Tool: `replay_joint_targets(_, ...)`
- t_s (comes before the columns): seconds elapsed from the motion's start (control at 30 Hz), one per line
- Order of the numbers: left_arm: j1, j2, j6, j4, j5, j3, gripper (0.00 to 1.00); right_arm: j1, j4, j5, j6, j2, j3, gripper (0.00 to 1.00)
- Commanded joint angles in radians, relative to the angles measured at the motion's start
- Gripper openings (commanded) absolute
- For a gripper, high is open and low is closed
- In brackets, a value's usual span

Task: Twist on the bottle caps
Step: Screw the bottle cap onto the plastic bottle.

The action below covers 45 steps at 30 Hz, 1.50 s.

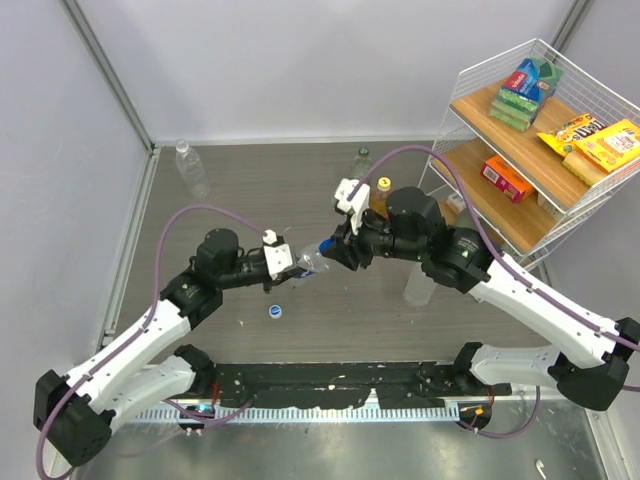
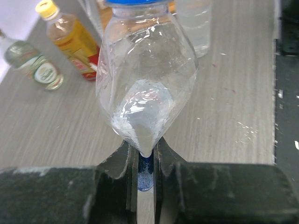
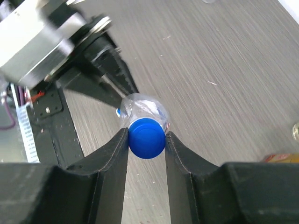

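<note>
A clear, crumpled bottle (image 1: pixel 306 262) hangs tilted, cap end higher, above the table between my two arms. My left gripper (image 1: pixel 287 266) is shut on its pinched bottom end (image 2: pixel 145 140), and the bottle's body (image 2: pixel 147 70) fills the left wrist view. A dark blue bottle cap (image 3: pixel 146 138) sits on the bottle's neck. My right gripper (image 3: pixel 146 142) is shut on this cap, with a finger pressed against each side. From above, the cap (image 1: pixel 325 247) lies right at the right gripper's tips (image 1: pixel 333 250). A loose white cap with a blue middle (image 1: pixel 274 311) lies on the table below.
An amber bottle (image 1: pixel 381 197) with a yellow cap (image 2: pixel 46 8) and a green-labelled bottle (image 1: pixel 362 160) stand behind the right arm. Clear bottles stand at the back left (image 1: pixel 190 168) and by the right forearm (image 1: pixel 418 285). A wire rack (image 1: pixel 470 78) holds snack boxes at right.
</note>
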<state>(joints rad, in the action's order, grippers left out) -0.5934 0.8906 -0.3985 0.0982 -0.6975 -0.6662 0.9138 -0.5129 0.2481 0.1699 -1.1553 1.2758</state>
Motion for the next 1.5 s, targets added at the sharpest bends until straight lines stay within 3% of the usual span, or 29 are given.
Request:
replay_joint_targets(0.0, -0.144, -0.064, 0.076, -0.272, 0.307, -0.018, 0.0, 0.008, 0.042, -0.288, -0.26, -0.087, -0.006, 0.01)
replay_joint_targets(0.07, -0.244, -0.067, 0.046, -0.264, 0.409, -0.032, 0.0, 0.007, 0.091, -0.337, -0.357, -0.109, -0.026, 0.01)
replay_joint_targets(0.2, -0.338, -0.076, -0.022, -0.345, 0.548, -0.004, 0.0, 0.004, 0.093, -0.417, -0.505, -0.155, -0.01, 0.01)
replay_joint_targets(0.4, -0.348, -0.029, -0.043, -0.388, 0.667, -0.007, 0.0, 0.002, 0.019, -0.525, -0.667, -0.202, 0.016, 0.01)
replay_joint_targets(0.57, -0.352, 0.002, -0.017, -0.457, 0.722, 0.011, 0.0, -0.001, 0.053, -0.586, -0.759, -0.188, -0.01, 0.01)
replay_joint_targets(0.63, -0.352, -0.001, -0.017, -0.459, 0.717, 0.022, 0.0, -0.001, 0.059, -0.575, -0.764, -0.192, -0.003, 0.09)
replay_joint_targets(0.67, -0.352, -0.005, -0.022, -0.457, 0.719, 0.028, 0.0, -0.001, 0.056, -0.576, -0.765, -0.193, 0.0, 0.2)
replay_joint_targets(0.87, -0.352, -0.048, -0.008, -0.426, 0.727, 0.082, 0.0, -0.001, 0.096, -0.555, -0.676, -0.143, 0.0, 0.63)
replay_joint_targets(0.97, -0.345, -0.044, -0.01, -0.431, 0.747, 0.109, 0.0, -0.001, 0.187, -0.486, -0.546, -0.071, -0.047, 0.76)
replay_joint_targets(1.1, -0.298, -0.001, 0.019, -0.377, 0.67, 0.096, 0.0, -0.001, 0.267, -0.428, -0.411, 0.021, -0.105, 0.85)
replay_joint_targets(1.27, -0.2, 0.047, 0.053, -0.364, 0.509, 0.08, 0.0, -0.001, 0.281, -0.414, -0.299, 0.104, -0.144, 0.86)
replay_joint_targets(1.37, -0.109, 0.034, 0.072, -0.33, 0.284, 0.079, 0.0, -0.001, 0.277, -0.382, -0.146, 0.164, -0.165, 0.86)
replay_joint_targets(1.47, -0.004, 0.019, 0.012, -0.235, -0.015, 0.06, 0.0, -0.001, 0.21, -0.154, 0.078, 0.219, -0.19, 0.86)
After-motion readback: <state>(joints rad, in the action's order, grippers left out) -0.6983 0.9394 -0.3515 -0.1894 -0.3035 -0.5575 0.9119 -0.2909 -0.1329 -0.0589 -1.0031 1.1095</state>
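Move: The blue cap is already pinched between the right fingertips. It sits on the plastic bottle gripped by the left hand, about 7 cm to the right of that hand, 2 cm ahead and 9 cm above. The loose cap lies on the table about 5 cm to the left hand's left, 1 cm ahead and 21 cm below. From the right hand, the yellow-capped bottle stands some 24 cm ahead and 11 cm right, and the capped clear bottle 4 cm ahead and 19 cm right, both about 20 cm lower. Keep the right fingers shut on the blue cap and roll them some 40 degrees clockwise, looking along the fingers at the cap, as that hand swings forward about 8 cm and sinks a little; then open them and draw off up, right and back. Keep the left grip on the bottle, carrying it forward nearly 5 cm and yawing counter-clockwise, easing back slightly at the end. ##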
